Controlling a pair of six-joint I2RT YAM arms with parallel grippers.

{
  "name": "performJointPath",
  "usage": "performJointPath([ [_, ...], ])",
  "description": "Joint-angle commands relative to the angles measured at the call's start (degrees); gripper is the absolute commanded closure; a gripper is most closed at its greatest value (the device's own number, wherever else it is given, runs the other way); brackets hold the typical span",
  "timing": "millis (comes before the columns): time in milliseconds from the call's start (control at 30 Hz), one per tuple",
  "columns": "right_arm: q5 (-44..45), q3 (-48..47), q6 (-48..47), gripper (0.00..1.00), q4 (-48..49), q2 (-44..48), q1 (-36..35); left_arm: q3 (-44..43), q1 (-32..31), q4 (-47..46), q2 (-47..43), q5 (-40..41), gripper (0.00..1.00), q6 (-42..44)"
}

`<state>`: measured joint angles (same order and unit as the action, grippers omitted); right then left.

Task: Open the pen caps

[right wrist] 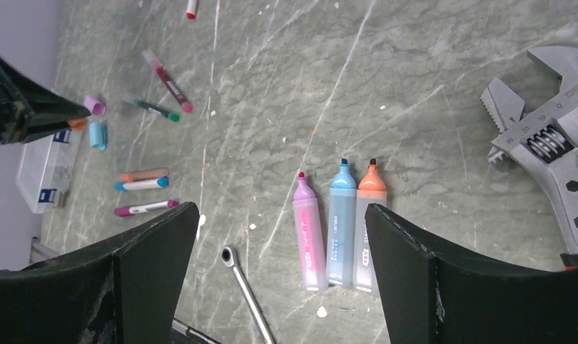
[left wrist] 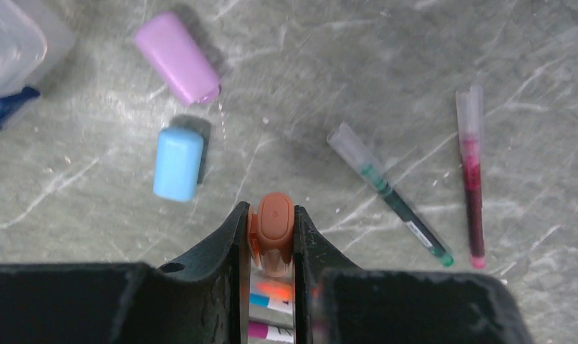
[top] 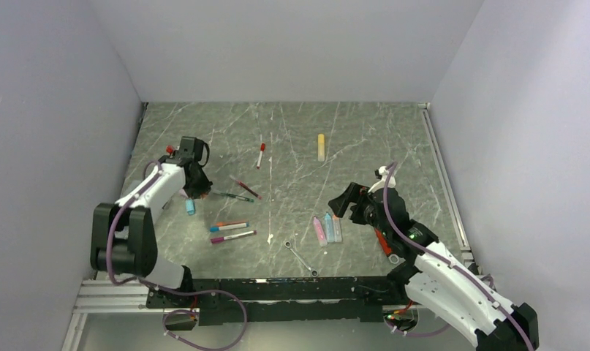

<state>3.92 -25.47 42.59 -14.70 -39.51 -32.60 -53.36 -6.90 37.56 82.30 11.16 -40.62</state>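
My left gripper (left wrist: 271,215) is shut on an orange cap (left wrist: 273,233), held just above the table at the left (top: 197,186). Loose on the table beside it lie a lilac cap (left wrist: 177,57) and a light blue cap (left wrist: 178,163). A green pen (left wrist: 389,195) and a magenta pen (left wrist: 472,175), both with clear caps on, lie to their right. My right gripper (right wrist: 280,215) hangs open above three uncapped highlighters: pink (right wrist: 309,233), blue (right wrist: 340,222) and orange (right wrist: 368,226). A yellow highlighter (top: 321,146) and a red-capped marker (top: 261,155) lie further back.
A clear plastic box (left wrist: 13,43) stands at the table's left edge. Three capped markers (top: 229,231) lie left of centre. A thin silver wrench (right wrist: 246,287) lies near the front edge. An adjustable wrench (right wrist: 551,143) with a red handle lies on the right.
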Motion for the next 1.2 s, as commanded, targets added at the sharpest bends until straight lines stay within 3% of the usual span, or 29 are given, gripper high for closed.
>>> performJointPath([
  [0,-0.4,-0.2,-0.9,0.1,0.5,2.0,-0.1,-4.8,0.3,0.4,6.1,3.2,0.89,3.2],
  [133,-0.1,-1.5,-1.8,0.09,-0.5,2.3,-0.1,-5.3,0.4,1.2,8.8,4.3,0.86,2.9],
  [500,1.8,-9.5,-4.0,0.07,-1.7,-4.7,-0.1,-3.8,1.2,0.6,8.2,2.9,0.49,2.7],
  [700,7.2,-15.4,-5.7,0.07,-1.2,-13.2,0.0,-4.4,1.1,1.5,2.4,-1.3,0.43,2.4],
  [833,12.0,-21.4,-7.5,0.14,0.1,-23.3,1.6,-1.7,-0.3,0.2,-7.5,-8.6,0.42,1.2],
  [1000,9.0,-30.7,-8.4,0.28,4.8,-42.1,7.7,7.6,-4.6,-3.8,-23.0,-16.3,0.43,-1.5],
  [1167,8.3,-46.7,-12.4,0.29,2.8,-61.4,8.2,15.3,-5.8,-4.4,-35.2,-21.6,0.43,-3.9],
])
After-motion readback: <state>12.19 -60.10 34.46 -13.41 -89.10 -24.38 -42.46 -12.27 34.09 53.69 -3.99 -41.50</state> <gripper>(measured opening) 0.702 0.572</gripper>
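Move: My left hand holds the orange cap about 5 cm over its bare spot of table, roughly 1 cm ahead and 2 cm left; the blue cap lies some 5 cm left and 1 cm back, the purple cap 4 cm ahead and 6 cm left, the green marker about 8 cm right and 1 cm ahead. From my right hand the yellow pen is some 29 cm ahead, 5 cm left, 11 cm down; the uncapped orange pen lies 3 cm back and 2 cm left, the wrench 9 cm right and 1 cm back. I lower the orange cap about 3 cm with my left hand, spread the fingers to let go of it beside the blue cap, then lift some 10 cm and swing right and back, the fingertips tilting up. After a pause, my empty right hand sweeps about 17 cm forward towards the yellow pen, first rising a little, then sinking, rolling left side down and narrowing its wide-open fingers somewhat. ##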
